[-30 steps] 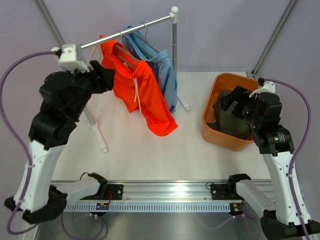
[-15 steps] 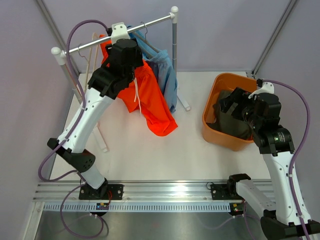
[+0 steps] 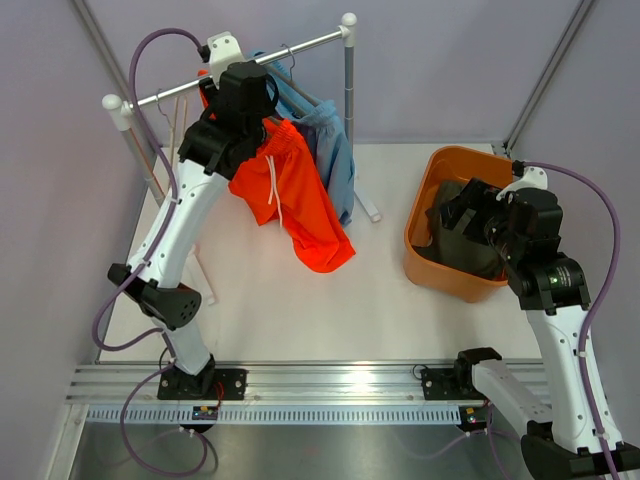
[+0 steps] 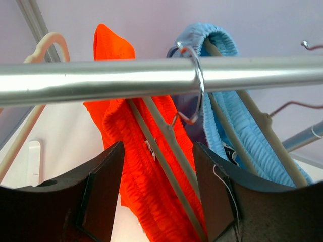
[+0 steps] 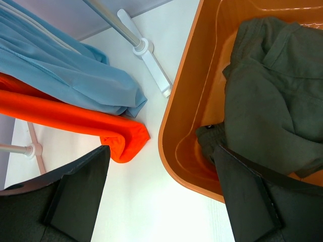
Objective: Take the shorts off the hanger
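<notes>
The orange shorts hang on a hanger whose hook loops over the metal rail. The light blue shorts hang just behind them, blue shorts on their own hanger. My left gripper is up at the rail; its left gripper is open, fingers either side of the orange waistband and hanger arm. The dark olive shorts lie in the orange bin. My right gripper hangs open over the bin's near rim, holding nothing.
An empty cream hanger hangs on the rail to the left. The rack's upright post and its foot stand between the shorts and the bin. The orange shorts' lower tip rests on the white table.
My left arm has swung from the rail's left end to its middle, bringing the open gripper up to the orange shorts' hanger. The right arm has not moved.
</notes>
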`<state>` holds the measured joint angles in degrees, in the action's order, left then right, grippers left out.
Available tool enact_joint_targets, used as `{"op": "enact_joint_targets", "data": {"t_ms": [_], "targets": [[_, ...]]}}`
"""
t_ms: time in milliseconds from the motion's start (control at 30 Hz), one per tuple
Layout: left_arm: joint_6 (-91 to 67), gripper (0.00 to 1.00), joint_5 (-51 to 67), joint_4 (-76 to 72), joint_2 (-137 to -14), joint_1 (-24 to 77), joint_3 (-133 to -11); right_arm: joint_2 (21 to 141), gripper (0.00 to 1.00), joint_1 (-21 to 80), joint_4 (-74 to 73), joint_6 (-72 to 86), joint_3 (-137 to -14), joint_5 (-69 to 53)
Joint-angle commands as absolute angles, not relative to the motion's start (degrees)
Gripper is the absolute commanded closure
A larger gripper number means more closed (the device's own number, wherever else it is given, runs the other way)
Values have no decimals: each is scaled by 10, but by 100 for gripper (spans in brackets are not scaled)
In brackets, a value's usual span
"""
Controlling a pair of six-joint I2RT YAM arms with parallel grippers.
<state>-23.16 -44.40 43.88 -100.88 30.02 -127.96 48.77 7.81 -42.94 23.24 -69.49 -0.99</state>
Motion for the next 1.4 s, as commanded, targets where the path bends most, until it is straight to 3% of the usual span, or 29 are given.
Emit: {"op": "enact_joint_targets", "data": {"t_ms": [0, 500, 667, 1033, 1367], "targets": [[-252, 40, -429, 417, -1025, 287, -1313, 485, 7, 77, -424, 219, -712, -12], [-260, 41, -400, 406, -1063, 275, -1311, 493, 7, 77, -425, 214, -717, -15], [-259, 52, -381, 412, -1065, 263, -1311, 492, 7, 77, -419, 215, -711, -14], [-230, 100, -367, 419, -1041, 258, -1313, 490, 7, 76, -418, 217, -709, -15], [-125, 100, -335, 386, -967, 268, -1315, 496, 7, 77, -410, 223, -708, -20]]}}
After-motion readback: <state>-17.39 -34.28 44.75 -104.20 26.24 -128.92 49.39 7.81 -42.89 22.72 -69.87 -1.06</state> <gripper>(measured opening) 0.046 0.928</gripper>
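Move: The neck of the orange shorts' hanger, just under its hook, is about 4 cm ahead of the open left fingers, straight in line sideways and some 4 cm lower. The rail runs directly above that neck, about level with the hand. The blue shorts' hanger neck is roughly 9 cm to the right of the orange one and 3 cm farther out; the empty hanger's hook sits about 15 cm to the left of the hand. From the right hand, the orange hanger's neck lies about 22 cm ahead, 45 cm left and 8 cm higher. The orange shorts' hanger gets pinched at its neck, just below the hook: the left hand eases forward and down about 4 cm each, tipping slightly downward, and shuts its well-opened fingers there. Keeping the grip, it then starts up and back towards the base by about 1.5 cm each, turning a little clockwise. ##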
